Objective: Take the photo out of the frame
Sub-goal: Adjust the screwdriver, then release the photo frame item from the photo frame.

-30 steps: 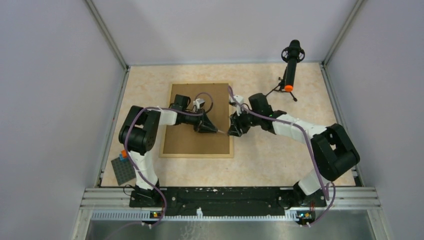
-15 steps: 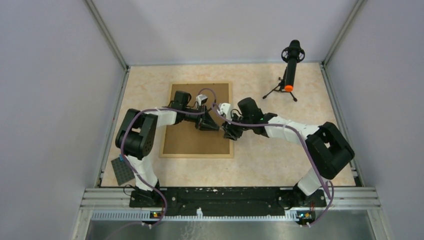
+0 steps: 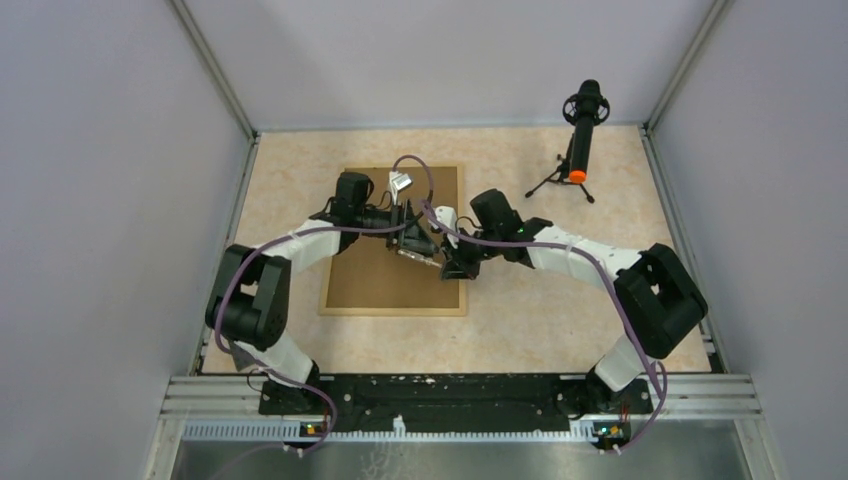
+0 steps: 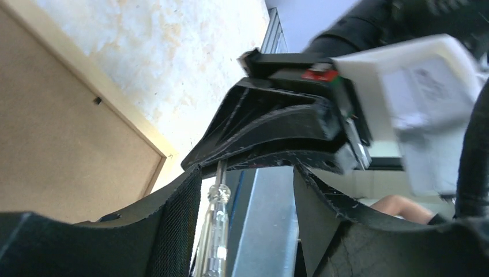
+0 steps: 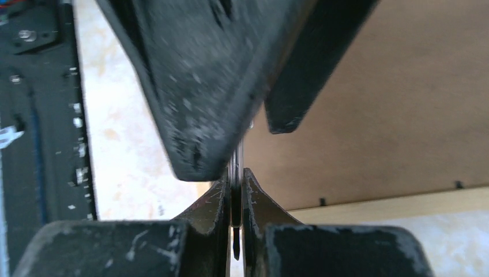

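Observation:
The frame (image 3: 372, 285) lies face down, its brown fibreboard back (image 4: 52, 127) up inside the light-wood edge (image 5: 403, 202). The photo is hidden under that board. Both grippers meet above the frame's right part. A screwdriver with a clear handle (image 4: 214, 231) runs between them. My right gripper (image 5: 236, 176) is shut on its thin metal shaft (image 5: 237, 158), seen too as the right gripper (image 3: 452, 262) from above. My left gripper (image 4: 247, 173) is open, and the handle leans against its left finger (image 4: 173, 219). From above the left gripper (image 3: 423, 243) points right.
A black microphone (image 3: 583, 120) on a small tripod stands at the back right. Grey walls close the table on three sides, and a metal rail (image 3: 460, 395) runs along the near edge by the arm bases.
The left gripper has opened off the screwdriver and the right gripper has shut on its shaft. The right gripper shifted slightly left and nearer; the left elbow swung outward to the left.

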Action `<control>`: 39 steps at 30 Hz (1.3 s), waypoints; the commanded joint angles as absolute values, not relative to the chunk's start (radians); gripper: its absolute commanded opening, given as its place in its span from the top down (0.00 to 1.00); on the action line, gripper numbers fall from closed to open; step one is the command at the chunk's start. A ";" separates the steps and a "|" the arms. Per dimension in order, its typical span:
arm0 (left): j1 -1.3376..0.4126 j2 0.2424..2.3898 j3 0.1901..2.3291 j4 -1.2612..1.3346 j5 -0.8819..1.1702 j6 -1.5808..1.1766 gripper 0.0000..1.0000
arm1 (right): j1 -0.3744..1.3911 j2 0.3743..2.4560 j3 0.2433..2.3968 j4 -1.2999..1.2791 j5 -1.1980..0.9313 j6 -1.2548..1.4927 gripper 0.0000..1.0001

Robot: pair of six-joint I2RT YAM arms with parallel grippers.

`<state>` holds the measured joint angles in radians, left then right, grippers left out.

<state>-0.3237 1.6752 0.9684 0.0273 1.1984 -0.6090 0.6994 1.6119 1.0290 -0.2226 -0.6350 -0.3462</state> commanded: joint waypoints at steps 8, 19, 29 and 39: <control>-0.319 1.558 0.868 0.122 1.310 -0.390 0.39 | 0.662 1.598 1.082 -0.305 -0.883 -0.270 1.00; -0.345 1.602 0.904 0.005 1.312 -0.281 0.45 | 0.660 1.609 1.094 -0.299 -0.913 -0.243 1.00; -0.353 1.624 0.912 -0.018 1.313 -0.269 0.87 | 0.657 1.640 1.120 -0.316 -0.934 -0.234 1.00; -0.330 1.732 0.829 0.245 1.112 -0.539 1.00 | 0.478 1.567 1.017 -0.259 -0.702 -0.098 0.42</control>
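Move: The screwdriver, its shaft pinched in my right hand, has its clear handle between my left hand's open fingers, its middle about 2 cm to that hand's left, 1 cm back and 2 cm below. From my left hand, the frame's near right corner is roughly 12 cm back, 9 cm right and 13 cm down; the backing board's middle is some 5 cm ahead, 6 cm left, equally low. From my right hand, the handle's middle lies about 7 cm left, 2 cm ahead and 2 cm up. I draw both hands back together about 4 cm, the right still pinching the shaft, my left fingers open around the handle, while the wrists roll opposite ways by some 15 degrees each. Then my left fingers close on the front of the handle; my right opens, lets go and swings forward and to its right, off the tip, as my left lowers the tool about 3.5 cm and eases it forward. ##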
